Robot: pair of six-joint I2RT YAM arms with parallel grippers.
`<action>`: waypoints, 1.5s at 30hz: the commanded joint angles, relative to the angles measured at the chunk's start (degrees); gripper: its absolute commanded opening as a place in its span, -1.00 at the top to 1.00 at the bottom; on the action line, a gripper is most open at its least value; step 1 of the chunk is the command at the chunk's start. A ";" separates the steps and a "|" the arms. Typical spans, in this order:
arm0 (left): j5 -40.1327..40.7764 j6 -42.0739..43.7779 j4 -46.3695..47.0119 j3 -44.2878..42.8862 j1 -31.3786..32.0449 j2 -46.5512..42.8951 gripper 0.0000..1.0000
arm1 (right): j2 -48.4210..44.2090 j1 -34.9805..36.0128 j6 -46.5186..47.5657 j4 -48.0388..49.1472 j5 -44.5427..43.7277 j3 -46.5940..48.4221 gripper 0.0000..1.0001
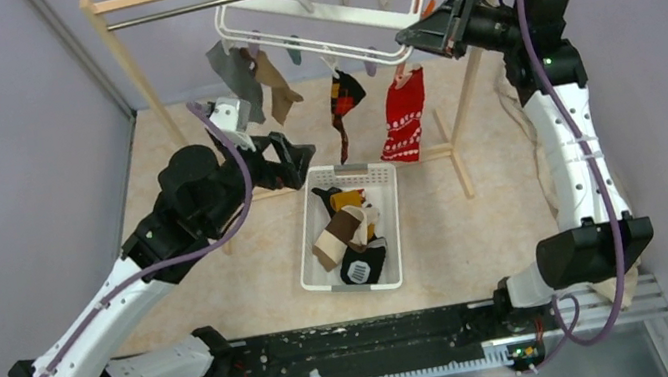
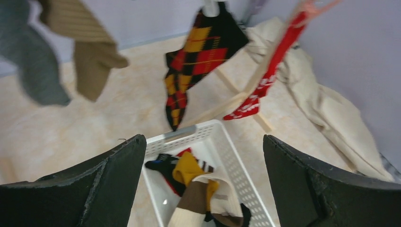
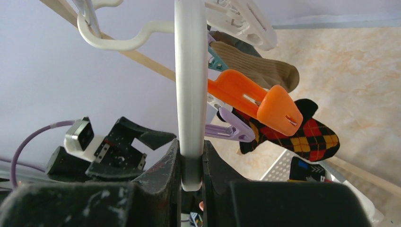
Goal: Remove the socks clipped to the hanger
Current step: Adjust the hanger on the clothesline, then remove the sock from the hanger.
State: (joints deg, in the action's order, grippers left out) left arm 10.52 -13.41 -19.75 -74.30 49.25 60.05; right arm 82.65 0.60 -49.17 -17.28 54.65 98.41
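The white hanger (image 1: 321, 3) hangs from the rack's rail. Clipped under it are a grey sock (image 1: 236, 77), a tan sock (image 1: 279, 91), a dark argyle sock (image 1: 345, 106) and a red patterned sock (image 1: 403, 117). My right gripper (image 3: 190, 161) is shut on the hanger's white frame bar (image 3: 190, 71) at its right end, next to an orange clip (image 3: 255, 99). My left gripper (image 2: 203, 156) stands wide open with nothing in it, below and left of the argyle sock (image 2: 198, 52) and above the basket's far end.
A white basket (image 1: 351, 175) below the hanger holds several loose socks. The wooden rack (image 1: 127, 59) has feet on the floor by the basket. A large beige cloth (image 2: 331, 109) lies along the right wall. Purple walls close in on both sides.
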 commanded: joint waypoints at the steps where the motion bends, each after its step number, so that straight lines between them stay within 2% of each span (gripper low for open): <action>1: 20.75 -0.45 -0.70 3.65 0.05 -2.07 -0.98 | 1.26 -2.73 5.92 -2.68 0.62 3.96 0.90; 6: 32.12 0.94 5.54 8.84 -0.22 -2.41 -0.98 | 4.30 -4.05 8.30 -5.85 0.89 7.33 0.86; 9: 34.39 1.83 8.72 10.32 -1.58 -1.36 -0.98 | 5.82 -5.50 8.61 -6.84 0.58 9.31 0.62; 12: 32.49 1.10 9.03 10.15 -3.68 -0.20 -0.98 | 6.87 -6.13 8.71 -7.22 0.36 11.32 0.36; 15: 30.87 0.93 9.71 10.51 -5.02 0.66 -0.98 | 7.04 -6.16 10.65 -10.11 -0.83 13.72 0.19; 16: 30.61 0.81 9.77 10.56 -5.45 0.96 -0.98 | 6.52 -6.14 11.21 -10.29 -1.42 13.64 0.01; 17: 29.99 0.84 10.07 10.77 -5.90 1.41 -0.98 | 5.56 -6.17 11.46 -9.92 -1.58 12.84 -0.05; 22: 26.64 0.58 11.68 11.42 -9.52 4.16 -0.98 | -2.00 -6.14 12.74 -6.91 -2.27 4.40 -0.22; 30: 20.39 2.66 20.08 13.68 -15.08 8.15 -0.98 | -12.88 -6.14 21.58 -13.91 -13.67 -1.07 -0.45; 31: 19.31 3.27 22.03 14.03 -15.62 8.74 -0.91 | -13.81 -6.14 21.85 -14.06 -14.35 -1.85 -0.46; 32: 17.81 3.79 23.05 14.02 -16.10 9.44 -0.73 | -14.62 -6.15 21.77 -13.83 -14.67 -2.62 -0.46; 34: 16.70 4.61 23.85 13.57 -16.61 10.53 -0.11 | -16.00 -6.18 21.38 -13.31 -14.79 -4.30 -0.46; 35: 16.37 4.76 23.72 13.27 -16.75 11.09 0.27 | -16.55 -6.14 21.29 -13.09 -14.61 -5.11 -0.46; 37: 16.06 4.73 23.62 13.11 -16.96 11.50 0.83 | -17.66 -6.14 21.03 -12.59 -14.63 -6.83 -0.46; 38: 15.95 4.57 23.62 13.19 -16.99 11.51 0.98 | -18.27 -6.16 20.73 -12.08 -14.61 -7.76 -0.46; 45: 14.65 3.62 23.49 15.13 -17.15 9.17 1.00 | -22.11 -6.14 18.55 -9.16 -13.06 -12.56 -0.46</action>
State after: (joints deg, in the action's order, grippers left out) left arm 26.85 -9.37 1.67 -60.66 32.36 71.57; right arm 63.77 -5.17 -29.78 -30.79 41.17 86.54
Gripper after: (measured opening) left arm 0.005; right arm 0.731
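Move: The left hand, open and empty, has the gray sock hanging about 21 cm ahead and 11 cm to its left, roughly 5 cm below. The brown sock hangs about 20 cm ahead and 3 cm left, the plaid sock about 15 cm ahead and 12 cm right, both at a similar height. The right hand already pinches the hanger's right end; the hanger's middle is about 17 cm left and 9 cm ahead, the red sock some 16 cm below and 2 cm left. Leftward, forward and down, the left hand swings to the gray sock, about 14 cm out and 10 cm left, turning some 35 degrees counter-clockwise, then shuts its wide-open fingers on the sock's lower part. The right hand nudges the hanger's end right and forward about 4 cm, opens to let go, then draws back some 9 cm while turning clockwise. ##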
